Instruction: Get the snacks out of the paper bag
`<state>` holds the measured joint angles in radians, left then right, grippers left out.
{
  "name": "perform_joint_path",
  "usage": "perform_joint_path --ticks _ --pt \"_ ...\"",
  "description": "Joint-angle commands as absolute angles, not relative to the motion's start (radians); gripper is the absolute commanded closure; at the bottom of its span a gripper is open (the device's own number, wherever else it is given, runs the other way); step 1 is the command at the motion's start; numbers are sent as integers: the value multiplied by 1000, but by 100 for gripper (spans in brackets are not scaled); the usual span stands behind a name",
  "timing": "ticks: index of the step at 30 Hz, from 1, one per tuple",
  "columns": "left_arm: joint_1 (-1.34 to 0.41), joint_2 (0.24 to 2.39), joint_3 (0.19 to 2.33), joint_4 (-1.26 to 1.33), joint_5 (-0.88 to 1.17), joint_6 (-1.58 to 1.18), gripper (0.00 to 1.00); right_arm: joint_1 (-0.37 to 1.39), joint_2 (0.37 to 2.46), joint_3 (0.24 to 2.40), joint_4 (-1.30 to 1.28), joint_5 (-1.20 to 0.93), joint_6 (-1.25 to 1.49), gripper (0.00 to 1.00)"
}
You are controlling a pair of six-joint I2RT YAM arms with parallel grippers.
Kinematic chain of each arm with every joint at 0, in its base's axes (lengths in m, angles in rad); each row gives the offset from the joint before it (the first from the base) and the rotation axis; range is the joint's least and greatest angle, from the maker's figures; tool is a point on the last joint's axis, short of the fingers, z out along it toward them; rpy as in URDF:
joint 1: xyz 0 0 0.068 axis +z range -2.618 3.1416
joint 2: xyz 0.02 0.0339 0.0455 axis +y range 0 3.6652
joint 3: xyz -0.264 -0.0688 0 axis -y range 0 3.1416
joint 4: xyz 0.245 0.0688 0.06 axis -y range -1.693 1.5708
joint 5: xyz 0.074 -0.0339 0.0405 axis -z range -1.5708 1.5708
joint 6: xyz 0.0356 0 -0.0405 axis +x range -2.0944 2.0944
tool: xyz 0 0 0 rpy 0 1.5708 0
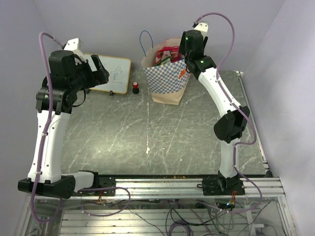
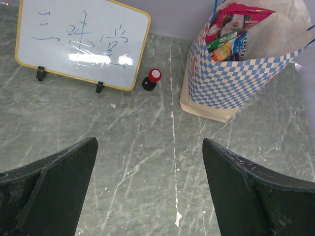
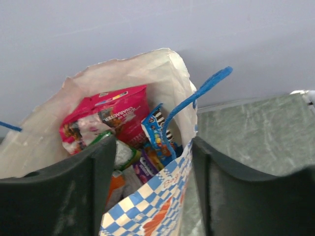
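The paper bag (image 1: 167,81) (image 2: 231,83) (image 3: 147,206) stands upright at the back of the table with its mouth open. Snacks fill it: a pink packet (image 3: 110,120) (image 2: 231,19) on top, with a blue one (image 3: 160,130), a purple one (image 3: 145,167), a green one (image 3: 123,153) and an orange one (image 3: 115,184) beside and below it. My right gripper (image 1: 186,58) (image 3: 153,147) sits over the bag's right rim. Its jaws are apart, neither finger in among the packets. My left gripper (image 1: 101,69) (image 2: 150,142) hangs open above the bare table, left of the bag.
A framed whiteboard (image 1: 110,73) (image 2: 81,42) leans at the back left. A small red-and-black knob (image 1: 135,88) (image 2: 152,78) stands between it and the bag. The bag's blue cord handle (image 3: 197,96) arches beside my right fingers. Walls close in behind and at both sides.
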<state>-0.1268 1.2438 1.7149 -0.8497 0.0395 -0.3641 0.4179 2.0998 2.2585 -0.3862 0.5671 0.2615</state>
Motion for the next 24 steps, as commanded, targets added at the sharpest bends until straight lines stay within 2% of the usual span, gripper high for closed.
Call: perform_joint_path --ticks 1,2,5,9,11,17,24 --pt "-159 1247 1764 -838 -33 -310 1 415 2114 2260 -298 581 285 45" --pt "-163 1246 1772 -842 -47 -306 0 414 2122 2266 -296 587 280 47" --pt "-173 1232 1786 -856 -80 -284 1 412 2134 2273 -282 596 250 62" --pt "-175 1208 1827 -893 -150 -250 2 410 2094 2244 -255 557 228 85" --pt "-175 1195 1828 -898 -159 -242 2 410 2056 2198 -244 530 236 100" --pt "-174 1198 1862 -895 -186 -250 2 410 1962 2092 -273 496 281 100" --pt "-175 1192 1891 -884 -91 -316 2 410 1806 1913 -261 445 324 100"
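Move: The right gripper, part open, has the bag's right-hand blue handle nearly between its fingertips, only about 2 cm ahead at its own height. The red snack packet in the bag lies roughly 9 cm left, 4 ahead and 5 below this hand; the small blue packet is some 2 cm left, 5 ahead and 8 below. From the left gripper that handle is about 22 cm ahead, 37 to the right and 5 lower. Close the right gripper fully on the blue handle while easing it about 1 cm forward, so the fingertips pinch the cord; then, keeping it shut, draw it some 4 cm back towards the base. Meanwhile raise the open left gripper about 7 cm, drawing it slightly back and left, away from the bag, and tipping its fingers up about 10 degrees. ##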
